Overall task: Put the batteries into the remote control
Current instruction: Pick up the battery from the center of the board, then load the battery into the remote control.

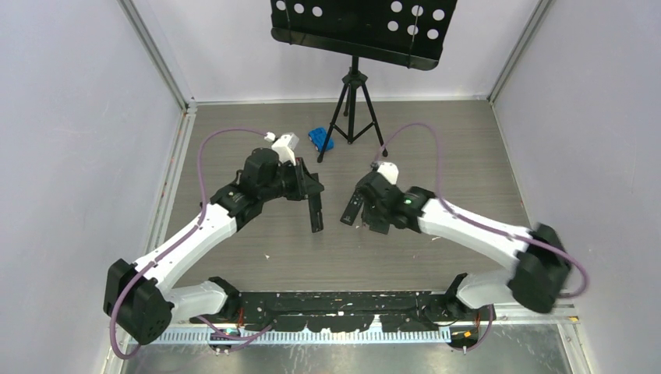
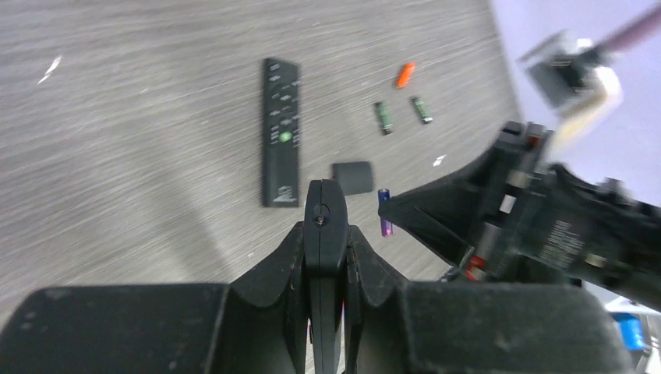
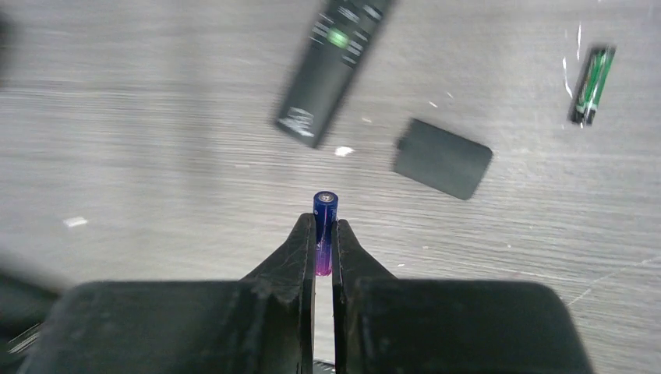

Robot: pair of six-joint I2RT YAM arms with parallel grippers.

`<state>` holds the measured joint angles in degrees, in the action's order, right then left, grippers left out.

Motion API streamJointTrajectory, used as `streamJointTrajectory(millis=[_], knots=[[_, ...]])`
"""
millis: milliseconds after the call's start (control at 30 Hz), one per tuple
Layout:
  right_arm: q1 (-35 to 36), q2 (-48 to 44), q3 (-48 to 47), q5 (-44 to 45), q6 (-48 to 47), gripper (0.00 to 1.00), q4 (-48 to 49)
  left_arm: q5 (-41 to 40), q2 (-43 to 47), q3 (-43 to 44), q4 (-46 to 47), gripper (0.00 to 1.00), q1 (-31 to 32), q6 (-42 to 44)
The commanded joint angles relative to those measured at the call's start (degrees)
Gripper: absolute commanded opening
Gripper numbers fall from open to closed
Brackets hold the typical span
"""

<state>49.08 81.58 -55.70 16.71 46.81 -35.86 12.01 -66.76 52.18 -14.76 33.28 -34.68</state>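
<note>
My left gripper point(image 2: 326, 234) is shut on the slim black remote control point(image 2: 325, 210), held edge-on with one end pointing away from the camera. My right gripper point(image 3: 325, 234) is shut on a purple battery point(image 3: 324, 214), whose blue top sticks out past the fingertips. In the left wrist view this purple battery point(image 2: 384, 212) hangs just right of the remote's end, a small gap apart. An orange battery point(image 2: 404, 74) and two dark green batteries point(image 2: 382, 117) point(image 2: 422, 109) lie on the table beyond. From above, both grippers point(image 1: 310, 191) point(image 1: 352, 212) meet at mid-table.
A second black remote with pale buttons point(image 2: 281, 144) lies on the table, with a loose black battery cover point(image 2: 352, 176) beside it. A tripod stand point(image 1: 355, 109) and a small blue object point(image 1: 320, 139) sit at the back. White walls close in both sides.
</note>
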Motion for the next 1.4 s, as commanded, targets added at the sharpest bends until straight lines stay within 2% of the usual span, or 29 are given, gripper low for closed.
streamJointTrajectory(millis=[0,200,300,467,833,1000,1367], knots=[[2.94,-15.21,-1.23,5.51,-4.50,0.04,7.44,9.51,2.90,-1.84,17.20,0.00,-0.29,-4.97],[7.93,-25.52,-2.83,4.97,-8.82,0.04,16.23,15.57,1.84,-1.68,27.67,0.00,-0.32,-15.10],[9.93,-27.48,-3.10,3.51,-10.95,0.04,20.29,17.44,1.43,-0.65,30.28,0.00,-0.36,-20.18],[11.56,-27.58,-3.25,2.34,-14.29,0.04,23.87,20.63,1.08,1.02,30.86,0.00,-0.35,-24.01],[12.52,-26.74,-2.19,-0.38,-14.26,0.04,24.38,20.63,0.62,0.29,32.60,0.00,-0.36,-28.89],[13.13,-26.65,-1.70,-1.61,-15.20,0.04,23.89,21.38,-1.19,0.07,36.22,0.00,-0.32,-31.49],[13.54,-28.38,-0.98,2.23,-18.40,0.05,20.29,23.51,-1.60,-0.06,40.08,0.00,-1.00,-33.11]])
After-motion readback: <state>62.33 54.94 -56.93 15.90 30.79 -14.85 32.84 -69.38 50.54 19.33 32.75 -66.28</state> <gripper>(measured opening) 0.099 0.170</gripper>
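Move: The remote control, held back-and-down from the left fingers, has its middle about 13 cm left of the right hand's blue battery, roughly level fore-and-aft and some 8 cm above. On the table 7–8 cm below the right hand, the other remote lies about 10 cm ahead and 3 cm left, the battery cover 2 cm ahead and 4 cm right, a green battery 8 cm ahead and 12 cm right. From the left hand, the blue battery is 13 cm right, 4 cm back and 12 cm down. The blue battery, still pinched in the right fingertips and already clear of the table, goes quickly up some 22 cm, then drifts left and slightly back towards the remote's open compartment as the fingers tip up towards level. To meet it, the left hand lifts its remote about 12 cm and shifts it right, rolling so that the hand's left side drops some 35 degrees; both grips hold. ##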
